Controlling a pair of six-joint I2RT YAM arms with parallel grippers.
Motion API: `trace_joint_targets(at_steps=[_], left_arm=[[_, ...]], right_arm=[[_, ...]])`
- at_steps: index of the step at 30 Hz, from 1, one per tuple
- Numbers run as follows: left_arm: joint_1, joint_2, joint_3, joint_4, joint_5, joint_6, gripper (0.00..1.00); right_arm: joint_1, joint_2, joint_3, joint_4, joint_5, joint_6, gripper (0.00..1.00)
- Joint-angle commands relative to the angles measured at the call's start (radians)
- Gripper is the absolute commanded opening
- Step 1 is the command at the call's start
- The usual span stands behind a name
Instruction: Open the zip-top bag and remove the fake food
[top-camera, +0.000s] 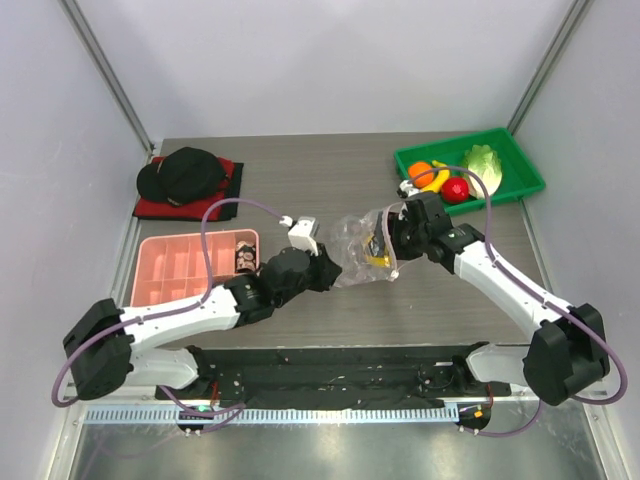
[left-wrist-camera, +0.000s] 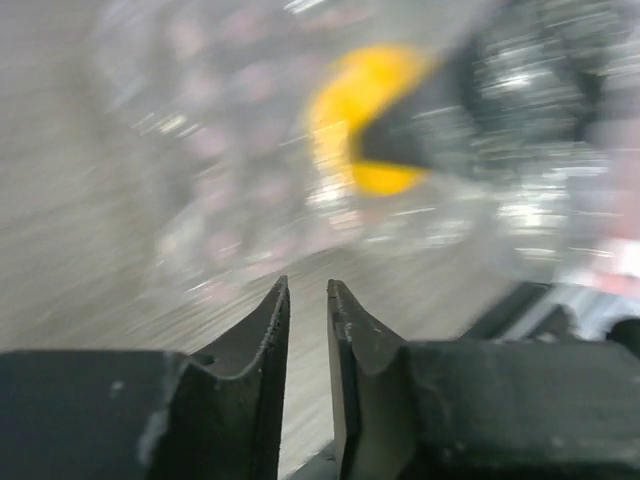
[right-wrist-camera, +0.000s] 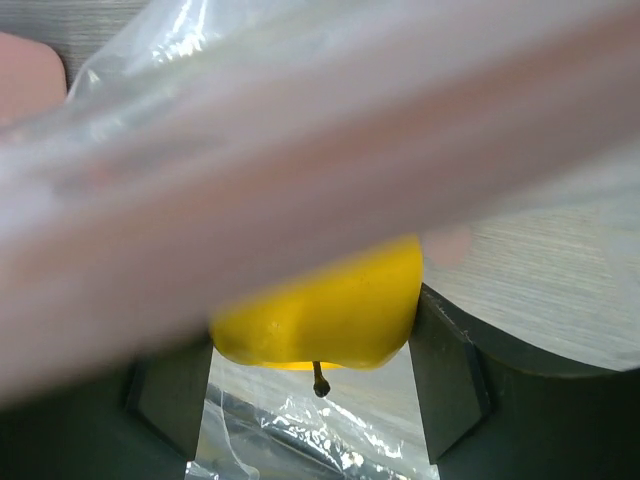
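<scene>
The clear zip-top bag (top-camera: 358, 250) lies crumpled mid-table between my two grippers. My right gripper (top-camera: 392, 240) reaches into its mouth and is shut on a yellow piece of fake food, which sits between both fingers (right-wrist-camera: 445, 360) under the blurred pink zip strip (right-wrist-camera: 300, 180). My left gripper (left-wrist-camera: 308, 285) sits at the bag's left end (left-wrist-camera: 230, 200), its jaws a narrow gap apart with only table showing between them. The yellow piece shows through the plastic ahead of it. An orange (top-camera: 421, 172), banana (top-camera: 437, 180), red fruit (top-camera: 456, 189) and cabbage (top-camera: 483, 165) lie in the green tray.
The green tray (top-camera: 520, 175) stands at the back right. A pink compartment tray (top-camera: 165, 270) lies at the left, under the left arm's cable. A black cap on a red cloth (top-camera: 185, 175) sits at the back left.
</scene>
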Motion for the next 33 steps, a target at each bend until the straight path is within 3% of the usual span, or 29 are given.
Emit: trace_joint_targets(at_steps=[1,4,12,21,27,33], left_arm=[[0.011,0.053,-0.036,0.085,-0.171,-0.127,0.18],[0.019,0.145,0.047,0.048,-0.143,-0.101,0.11],[0.097,0.375,0.117,0.132,-0.042,-0.094,0.08],[0.109,0.616,0.142,0.278,0.049,-0.125,0.05],[0.157,0.682,0.22,0.109,0.059,-0.174,0.04],[0.2,0.78,0.243,0.074,0.129,-0.22,0.04]], right_arm=[[0.001,-0.056,0.002,0.015,-0.048,-0.043,0.11],[0.001,-0.08,-0.035,0.053,-0.073,-0.017,0.11],[0.001,-0.048,-0.057,0.095,-0.148,0.012,0.08],[0.003,-0.05,-0.028,0.095,-0.163,0.029,0.06],[0.001,-0.071,0.021,0.003,-0.145,0.028,0.06],[0.003,-0.136,0.123,-0.189,-0.067,-0.003,0.06]])
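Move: The closed end of the clear bag is what the left hand goes for: the bag's middle is some 9 cm ahead of that hand, 7 cm to its right and 12 cm below. The yellow pepper inside the bag is about 8 cm ahead, 10 cm right and 6 cm down. The right hand already has this pepper between its pads, with the bag's middle about 6 cm to its left and 6 cm below. From the right hand, the green bin's middle is roughly 23 cm ahead, 20 cm right and 12 cm down. Down and then forward: the left hand sinks about 16 cm in two steps, working some 10 cm forward and a little right towards the bag's closed end, tipping about 20 degrees downward. Its fingers shut, and the tips come to press on the film near the edge. The right hand, reaching in through the mouth, keeps its grip on the pepper and eases back 2–3 cm. ##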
